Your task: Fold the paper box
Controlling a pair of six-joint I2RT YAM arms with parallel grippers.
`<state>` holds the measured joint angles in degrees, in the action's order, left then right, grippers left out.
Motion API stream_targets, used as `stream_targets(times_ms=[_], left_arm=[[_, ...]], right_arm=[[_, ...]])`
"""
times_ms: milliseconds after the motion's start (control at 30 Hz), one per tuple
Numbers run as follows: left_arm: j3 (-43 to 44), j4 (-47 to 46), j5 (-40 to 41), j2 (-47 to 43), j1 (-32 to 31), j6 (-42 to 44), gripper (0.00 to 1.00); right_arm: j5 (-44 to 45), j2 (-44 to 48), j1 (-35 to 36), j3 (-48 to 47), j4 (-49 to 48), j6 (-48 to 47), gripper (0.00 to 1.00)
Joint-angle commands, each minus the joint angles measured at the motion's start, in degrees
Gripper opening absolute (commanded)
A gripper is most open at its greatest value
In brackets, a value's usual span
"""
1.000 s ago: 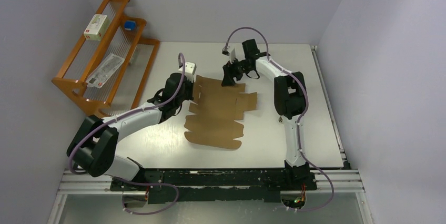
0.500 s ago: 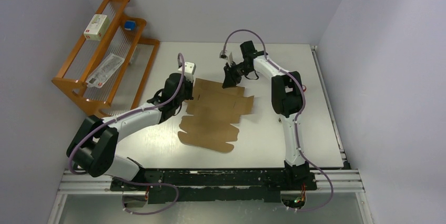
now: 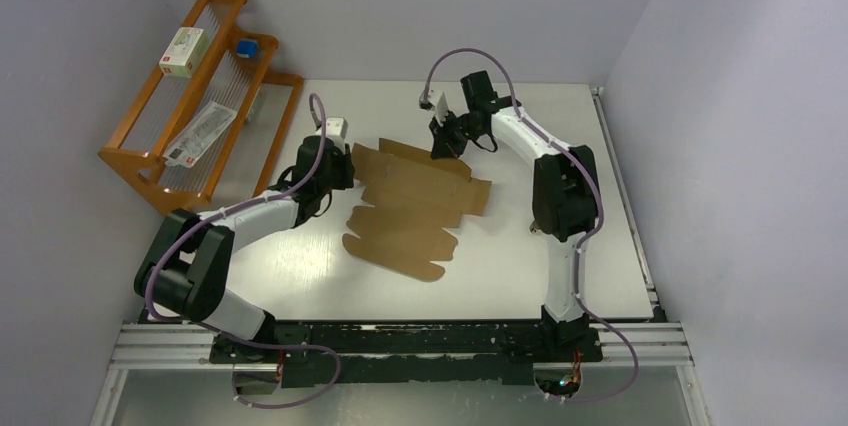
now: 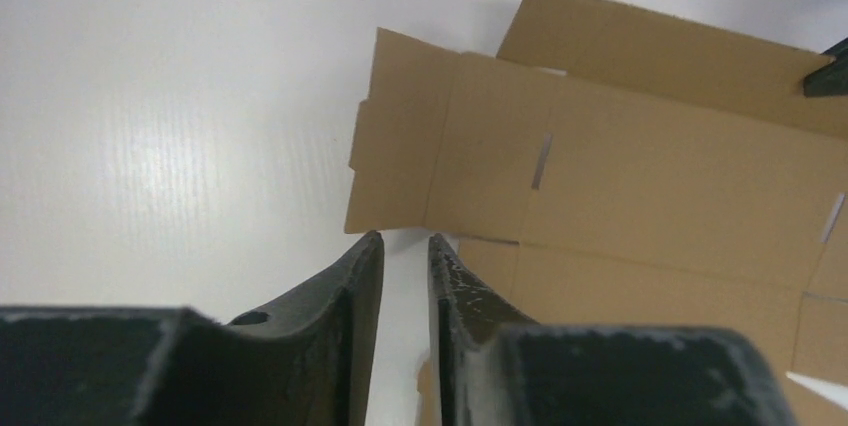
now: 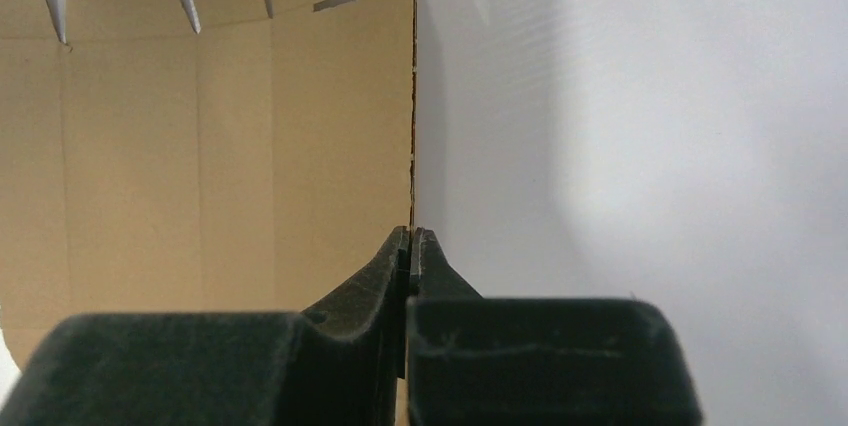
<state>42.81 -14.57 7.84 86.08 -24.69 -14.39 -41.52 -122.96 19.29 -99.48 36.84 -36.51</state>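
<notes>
The paper box (image 3: pixel 415 208) is a flat brown die-cut cardboard sheet lying in the middle of the white table, its far edge lifted a little. My right gripper (image 3: pixel 440 150) is at that far edge. In the right wrist view the sheet (image 5: pixel 200 146) runs edge-on into the right gripper (image 5: pixel 411 232), which is shut on it. My left gripper (image 3: pixel 343 162) sits just off the sheet's left flap. In the left wrist view the left gripper (image 4: pixel 404 238) stands narrowly open, with only white table between its fingers and the flap (image 4: pixel 400 146) just beyond the tips.
A wooden rack (image 3: pixel 150 136) stands at the back left against the wall, holding a small white box (image 3: pixel 186 51), a blue item (image 3: pixel 245 47) and a flat packet (image 3: pixel 200 133). Walls close in at the back and right.
The right gripper has shut on the sheet's far edge. The left gripper has let go of the left flap, parted slightly and drawn back to the left. The sheet has shifted a little.
</notes>
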Motion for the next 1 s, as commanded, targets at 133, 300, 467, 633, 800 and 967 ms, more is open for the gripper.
stream_targets(times_ms=[133, 300, 467, 633, 800, 967], left_arm=[[-1.8, -5.4, -9.2, 0.3, 3.0, -4.9, 0.4], [-2.3, -7.3, -14.1, 0.5, 4.5, -6.1, 0.49], [-2.2, -10.0, -17.7, 2.7, 4.8, -8.4, 0.51], [-1.2, -13.3, -21.3, 6.1, 6.2, -11.3, 0.49], [0.7, -15.2, -22.8, 9.8, 6.3, -13.1, 0.47], [1.2, -17.3, -22.7, 11.4, 6.3, -14.9, 0.47]], right_arm=[[12.5, 11.0, 3.8, 7.3, -7.0, -3.4, 0.0], [16.5, 15.9, 5.7, 12.4, -9.9, -4.5, 0.0], [16.2, 19.0, 6.6, 15.9, -12.4, -3.5, 0.0], [16.0, 20.8, 8.1, 18.4, -13.8, -3.1, 0.0], [15.1, 22.0, 8.9, 20.7, -15.3, -2.2, 0.0], [14.5, 22.6, 9.5, 22.2, -15.4, -2.7, 0.0]])
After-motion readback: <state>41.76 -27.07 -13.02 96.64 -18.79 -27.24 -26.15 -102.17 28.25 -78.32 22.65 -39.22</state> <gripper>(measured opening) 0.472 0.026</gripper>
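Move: The box's left flap lies about 6 cm ahead of the left hand, 4 cm to its right and some 5 cm lower; the box's middle panel is roughly 12 cm right, 2 cm ahead and 6 cm below. The right hand already grips the far edge of the back panel. From it, the middle panel's centre lies about 6 cm back, 5 cm left and 4 cm below, and the right flap some 8 cm back, 7 cm right. Upward first, then back towards the robot, the right hand carries the pinched edge of the back panel, rising and drawing back about 5 cm each while rolling some 20 degrees, its grip kept. The left hand opens its fingers to about half and rolls, left side down, then moves right and down to the box's left end, bringing the spread fingers over the flap; contact can't be made out. ##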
